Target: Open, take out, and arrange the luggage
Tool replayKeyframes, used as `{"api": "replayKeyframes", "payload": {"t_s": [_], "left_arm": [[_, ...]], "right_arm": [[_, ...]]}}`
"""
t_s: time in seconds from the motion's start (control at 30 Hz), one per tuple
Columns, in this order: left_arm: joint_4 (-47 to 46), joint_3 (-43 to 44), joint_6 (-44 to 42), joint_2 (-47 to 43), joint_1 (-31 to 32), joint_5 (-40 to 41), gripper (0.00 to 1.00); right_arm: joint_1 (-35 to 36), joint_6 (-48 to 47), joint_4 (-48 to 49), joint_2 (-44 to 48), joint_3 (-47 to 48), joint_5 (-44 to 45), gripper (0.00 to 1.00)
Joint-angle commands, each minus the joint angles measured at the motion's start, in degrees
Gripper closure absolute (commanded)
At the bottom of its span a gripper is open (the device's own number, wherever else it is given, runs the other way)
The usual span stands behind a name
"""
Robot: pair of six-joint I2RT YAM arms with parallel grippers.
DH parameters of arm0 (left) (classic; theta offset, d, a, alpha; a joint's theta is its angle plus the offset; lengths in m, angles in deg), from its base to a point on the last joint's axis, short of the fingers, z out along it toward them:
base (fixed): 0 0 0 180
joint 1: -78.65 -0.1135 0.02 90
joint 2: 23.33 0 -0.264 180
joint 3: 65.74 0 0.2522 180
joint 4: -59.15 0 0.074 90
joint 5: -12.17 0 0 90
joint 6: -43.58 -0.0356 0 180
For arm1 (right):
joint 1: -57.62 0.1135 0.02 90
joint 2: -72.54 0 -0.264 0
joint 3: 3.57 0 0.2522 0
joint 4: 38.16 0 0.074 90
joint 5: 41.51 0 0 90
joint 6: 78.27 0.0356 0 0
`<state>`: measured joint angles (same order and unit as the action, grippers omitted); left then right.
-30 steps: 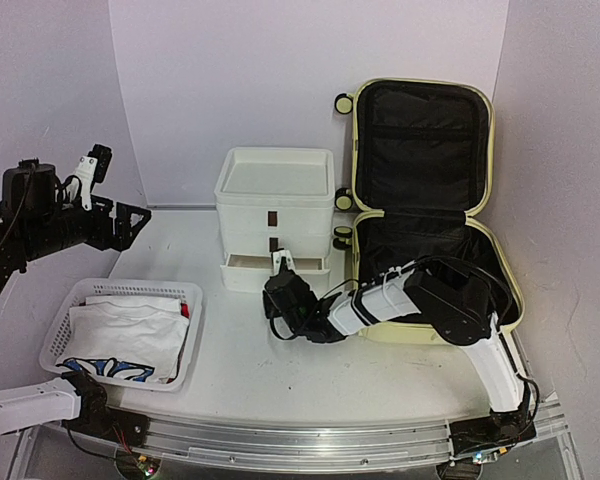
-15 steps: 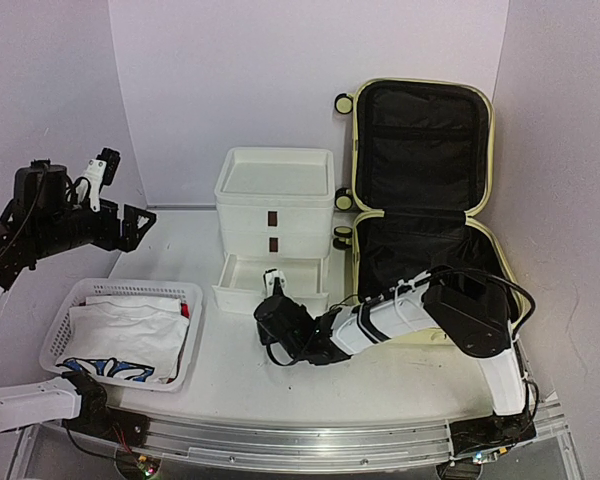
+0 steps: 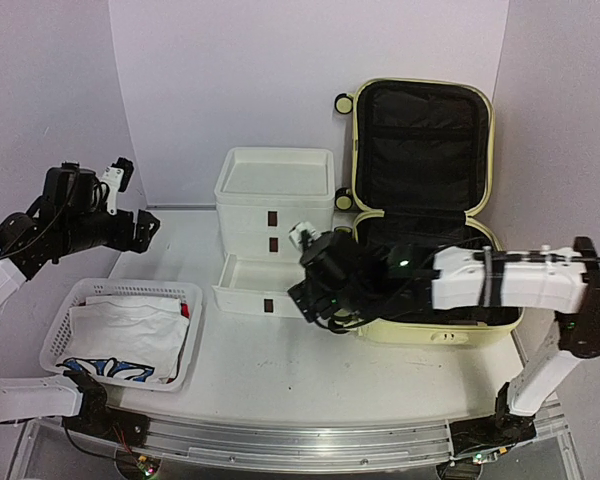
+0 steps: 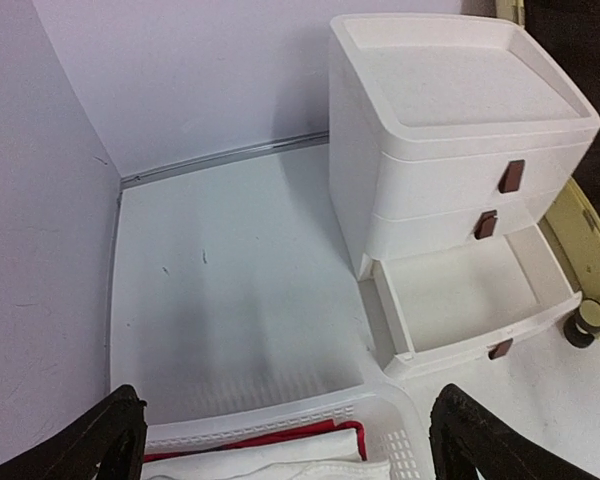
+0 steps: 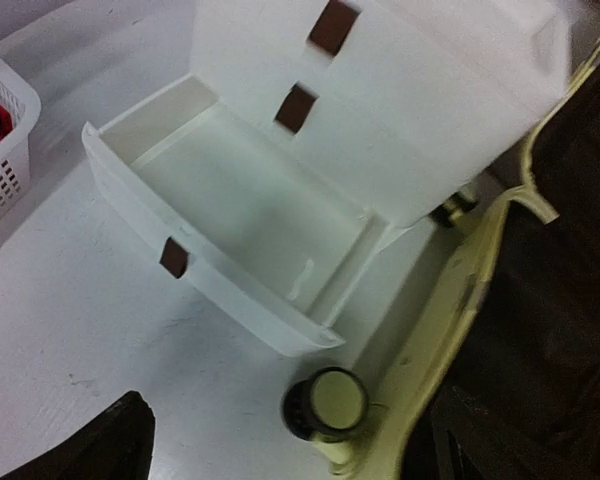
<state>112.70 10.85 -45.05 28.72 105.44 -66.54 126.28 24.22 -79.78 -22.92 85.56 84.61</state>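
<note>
The luggage (image 3: 440, 334) is a pale yellow suitcase lying open at the right, its lid upright against the back wall and its black lining showing. My right gripper (image 3: 315, 305) hangs open between the drawer box and the suitcase, holding nothing. In the right wrist view my right gripper (image 5: 300, 450) is above a black-and-yellow wheel (image 5: 330, 400) and the luggage's yellow rim (image 5: 480, 270). My left gripper (image 3: 140, 228) is raised at the far left, open and empty. In the left wrist view my left gripper (image 4: 295, 450) looks down past the basket's far rim, and the luggage rim (image 4: 590, 230) shows at the right edge.
A white drawer box (image 3: 275, 195) stands mid-table with its bottom drawer (image 3: 265, 290) pulled out and empty inside (image 5: 250, 220). A white perforated basket (image 3: 55, 330) at front left holds folded white and red cloth. Walls close in behind and on the left.
The bottom drawer has slid out toward the front. My right gripper let go of its handle, opened, and rose to the right toward the suitcase. My left arm shifted slightly right.
</note>
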Motion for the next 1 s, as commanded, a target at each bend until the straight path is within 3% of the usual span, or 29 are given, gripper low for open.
{"api": "replayKeyframes", "payload": {"t_s": [0.0, 0.2, 0.27, 0.37, 0.5, 0.67, 0.83, 0.97], "left_arm": [[-7.1, 0.15, 3.15, 3.37, -0.33, 8.28, 0.0], [-18.05, -2.97, 13.01, 12.0, -0.41, 14.99, 0.0], [-18.09, -1.49, 16.22, 16.33, -0.57, 16.5, 0.0], [-13.24, 2.98, 17.48, 24.53, -0.59, 15.38, 0.0], [-1.78, 13.37, 21.04, 32.33, -0.82, 15.09, 0.0], [4.54, 19.73, 27.12, 35.43, -3.29, 15.07, 0.01], [12.03, 24.93, 30.19, 37.24, -7.38, 12.32, 0.01], [14.14, 26.56, 30.28, 39.36, -11.13, 8.03, 0.01]], "right_arm": [[-2.65, -11.78, -9.36, 12.85, -5.67, 9.83, 0.02], [-24.2, -3.48, -13.82, 20.69, -9.43, -8.57, 0.02], [-28.95, -1.78, -16.66, 19.55, -8.29, -7.5, 0.02], [-35.38, 3.37, -23.8, 15.76, -2.84, -5.94, 0.02], [-47.27, 14.2, -33.6, 9.44, 4.85, -17.16, 0.02], [-52.83, 21.26, -42.17, -0.12, 11.4, -25.17, 0.02], [-58.59, 35.85, -47.12, -3.74, 10.28, -39.91, 0.02], [-61.28, 42.47, -53.78, -6.43, 10.89, -39.57, 0.02]]}}
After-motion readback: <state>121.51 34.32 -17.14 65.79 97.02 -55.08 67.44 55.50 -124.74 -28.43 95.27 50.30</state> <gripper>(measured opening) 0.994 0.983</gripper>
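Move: The bottle in the suitcase lies about 35 cm to my right hand's right, 2 cm ahead and 15 cm below it. The suitcase's open lower half is centred some 27 cm right and 7 cm ahead, its near-left wheel only 6 cm right and level with me. The pulled-out bottom drawer sits 8 cm ahead and 8 cm left of my right hand. From my left hand the bottle is roughly 66 cm right, 1 cm back and 27 cm down. Leaving the open drawer, I sweep my right hand about 32 cm to the right into the suitcase's lower half, first rising and reaching forward, then sinking and easing back. I swing it clockwise and tip it until the wide-open fingers point straight down. My open left hand goes about 12 cm forward, dips and partly rises again while turning counter-clockwise, staying left of the drawer cabinet. ##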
